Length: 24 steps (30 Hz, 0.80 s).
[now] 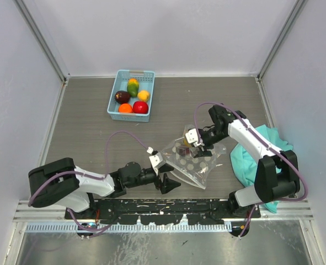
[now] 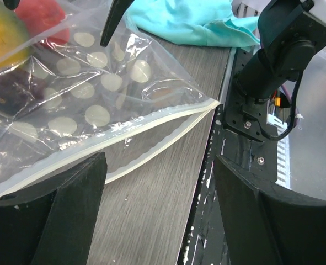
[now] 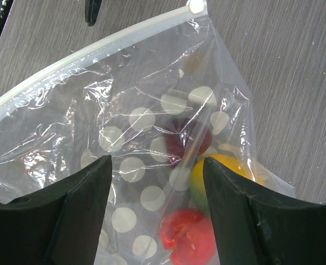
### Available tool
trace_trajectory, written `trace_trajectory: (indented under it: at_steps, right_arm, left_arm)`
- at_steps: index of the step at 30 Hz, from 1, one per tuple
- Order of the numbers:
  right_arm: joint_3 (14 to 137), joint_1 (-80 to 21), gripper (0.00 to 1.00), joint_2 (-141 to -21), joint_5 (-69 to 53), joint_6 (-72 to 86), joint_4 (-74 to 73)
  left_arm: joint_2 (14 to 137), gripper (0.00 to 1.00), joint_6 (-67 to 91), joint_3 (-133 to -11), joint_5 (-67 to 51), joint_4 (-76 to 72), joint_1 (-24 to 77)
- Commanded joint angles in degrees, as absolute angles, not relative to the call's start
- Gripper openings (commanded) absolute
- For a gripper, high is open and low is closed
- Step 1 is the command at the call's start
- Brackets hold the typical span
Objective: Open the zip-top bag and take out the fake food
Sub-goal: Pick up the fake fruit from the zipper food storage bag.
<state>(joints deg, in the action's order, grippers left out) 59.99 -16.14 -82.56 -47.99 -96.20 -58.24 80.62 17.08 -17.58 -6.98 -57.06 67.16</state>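
The zip-top bag [image 1: 198, 164], clear with white dots, lies flat on the table between the two arms. Inside it are fake food pieces: a red fruit [image 3: 187, 234], a yellow-green one [image 3: 220, 176] and a dark purple one [image 3: 185, 141]. My right gripper [image 1: 198, 146] is open over the bag's far end, its fingers above the dotted plastic [image 3: 140, 121] and the fruit under and beside the right-hand finger. My left gripper [image 1: 165, 182] is open at the bag's near-left side. In the left wrist view the white zip strip [image 2: 151, 124] lies just ahead of the fingers, with bare table between them.
A light blue basket [image 1: 114, 96] at the back holds several more fake fruits [image 1: 133, 88]. A teal cloth [image 1: 251, 160] is bunched by the right arm's base. The black mounting rail [image 1: 163, 207] runs along the near edge. White walls stand on three sides.
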Motion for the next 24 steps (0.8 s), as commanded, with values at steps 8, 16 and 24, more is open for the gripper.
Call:
trace_trajectory:
  at_steps: [8,16,24]
  right_arm:
    - [66.18,-16.36,0.70,-87.37,-46.44,-99.80,-60.98]
    - [71.85,-17.27,0.69,-91.96,-45.20,-105.10,-65.64]
    - [74.30,-19.87,0.66,-95.71,-38.84,-102.12,-63.34]
  left_arm:
    - [88.19,0.67,12.09,-18.69,-0.93,-67.19,67.59]
    - [96.34,0.57,12.40,-18.66,2.59,-77.40,67.54]
    - [101.21,0.56,13.42,-20.34,3.40,-82.00,67.59]
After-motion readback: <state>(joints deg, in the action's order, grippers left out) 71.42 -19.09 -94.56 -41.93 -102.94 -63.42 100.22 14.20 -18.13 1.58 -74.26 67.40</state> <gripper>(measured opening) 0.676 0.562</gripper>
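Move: From the left hand, the middle of the bag's open zip mouth lies about 4 cm ahead, 5 cm to the right and 6 cm below, with the dark fruit inside some 13 cm ahead and 5 cm right. From the right hand, the yellow-green mango under the plastic is about 6 cm ahead, 2 cm left and 5 cm lower; at much the same height, the red fruit is 4 cm ahead and 3 cm right, and the dark fruit 2 cm ahead and 6 cm left. The left hand sinks about 5 cm beside the bag's mouth while easing some 3 cm forward, its fingers still pointing right and narrowing part-way with nothing between them, the wrist turning slightly counter-clockwise until the hand is low in front of the open zip. Over the bag, the right hand first dips a little, then slides about 3 cm forward towards the mango and sinks slightly again at the end, its parted fingers tilting a bit more downward. ##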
